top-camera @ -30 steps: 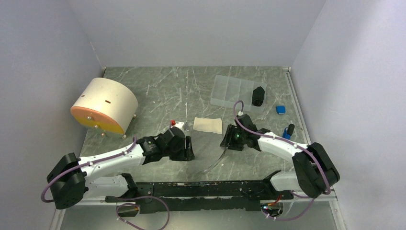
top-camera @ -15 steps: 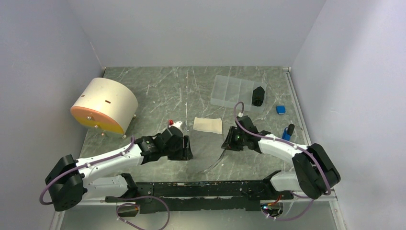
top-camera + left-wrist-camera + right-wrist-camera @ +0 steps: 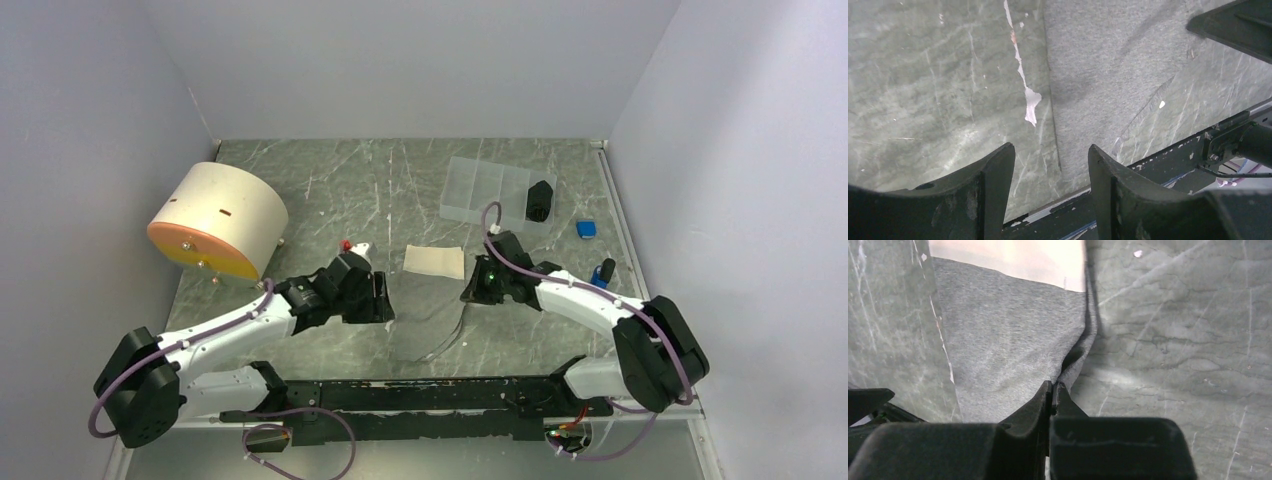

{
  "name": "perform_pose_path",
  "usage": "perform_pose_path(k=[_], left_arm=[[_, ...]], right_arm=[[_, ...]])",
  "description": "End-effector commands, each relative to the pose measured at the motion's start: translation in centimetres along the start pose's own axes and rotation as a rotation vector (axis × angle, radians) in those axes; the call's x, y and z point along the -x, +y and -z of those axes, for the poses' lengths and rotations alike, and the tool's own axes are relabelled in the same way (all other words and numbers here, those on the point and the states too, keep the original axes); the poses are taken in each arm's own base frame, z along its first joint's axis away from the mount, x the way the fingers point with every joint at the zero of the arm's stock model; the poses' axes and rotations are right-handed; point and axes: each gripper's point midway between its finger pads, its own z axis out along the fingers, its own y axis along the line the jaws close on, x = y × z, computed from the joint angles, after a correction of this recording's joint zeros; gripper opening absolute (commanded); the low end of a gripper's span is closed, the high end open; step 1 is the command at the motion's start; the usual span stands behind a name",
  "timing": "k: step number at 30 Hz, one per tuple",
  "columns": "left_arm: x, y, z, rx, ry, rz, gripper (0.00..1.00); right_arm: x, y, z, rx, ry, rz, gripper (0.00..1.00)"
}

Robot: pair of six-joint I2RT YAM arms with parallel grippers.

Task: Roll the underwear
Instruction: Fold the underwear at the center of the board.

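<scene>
The underwear [image 3: 1008,340] is grey with a pale beige waistband [image 3: 434,261] and lies flat on the table between the two arms. In the top view its grey cloth [image 3: 430,318] barely stands out from the stone surface. My right gripper [image 3: 1054,387] is shut on a pinched fold of its right edge, a little in front of the waistband [image 3: 1013,257]. My left gripper [image 3: 1050,155] is open and holds nothing; it hangs over the cloth's left edge [image 3: 1108,75] near the table's front. In the top view the left gripper [image 3: 385,300] and right gripper [image 3: 470,293] flank the garment.
A cream drum with an orange face [image 3: 218,220] lies at the left. A clear compartment box [image 3: 480,190] with a black object [image 3: 540,200] stands at the back right. Small blue items [image 3: 587,229] lie by the right wall. A black rail [image 3: 420,395] runs along the near edge.
The right gripper has shut on the underwear's right edge. The left arm has moved a little away from the near edge and to the left, its gripper still open.
</scene>
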Motion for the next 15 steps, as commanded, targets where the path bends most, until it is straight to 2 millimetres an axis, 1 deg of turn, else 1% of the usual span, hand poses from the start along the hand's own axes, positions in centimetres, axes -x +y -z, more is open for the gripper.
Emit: perform_pose_path(k=[1,3,6,8,11,15], left_arm=[[1.9,-0.7,0.2,-0.054,-0.036,-0.015,0.61],[2.4,-0.4,0.0,-0.051,-0.038,-0.009,0.61],[3.4,0.1,-0.3,-0.045,-0.041,0.001,0.61],[4.7,-0.4,-0.6,-0.08,-0.056,-0.008,0.62],[7.0,-1.6,-1.3,-0.109,-0.047,-0.041,0.61],[10.4,-4.5,-2.4,-0.148,-0.037,-0.115,0.6]], right_arm=[[1.1,1.5,0.4,-0.076,-0.044,0.071,0.0],[0.9,1.6,0.4,-0.135,-0.051,0.088,0.0],[0.0,1.9,0.1,-0.184,-0.047,0.096,0.0],[-0.6,1.9,-0.3,-0.201,-0.041,0.087,0.0],[-0.7,1.8,-0.4,-0.187,-0.055,0.075,0.0],[-0.4,1.2,-0.1,-0.154,-0.095,0.069,0.07]])
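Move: The underwear lies between the hands. The right gripper already pinches its right edge, with the cloth's middle some 7 cm to its left and 1 cm back; the clear tray is about 20 cm ahead and 6 cm right. The open left gripper hangs roughly 6 cm above the table. The waistband's left end is about 9 cm ahead of it and 4 cm right; the white scuff lies 3 cm back, straight below otherwise. Keep the right gripper's pinch on the underwear's side edge and draw it left over the cloth by nearly 3 cm, rising about 1 cm, then sink back down and ease slightly back and right, rolling the hand's left side down some 10 degrees. Meanwhile send the open left gripper forward about 6 cm, speeding up, along the left edge towards the waistband, touching nothing. ##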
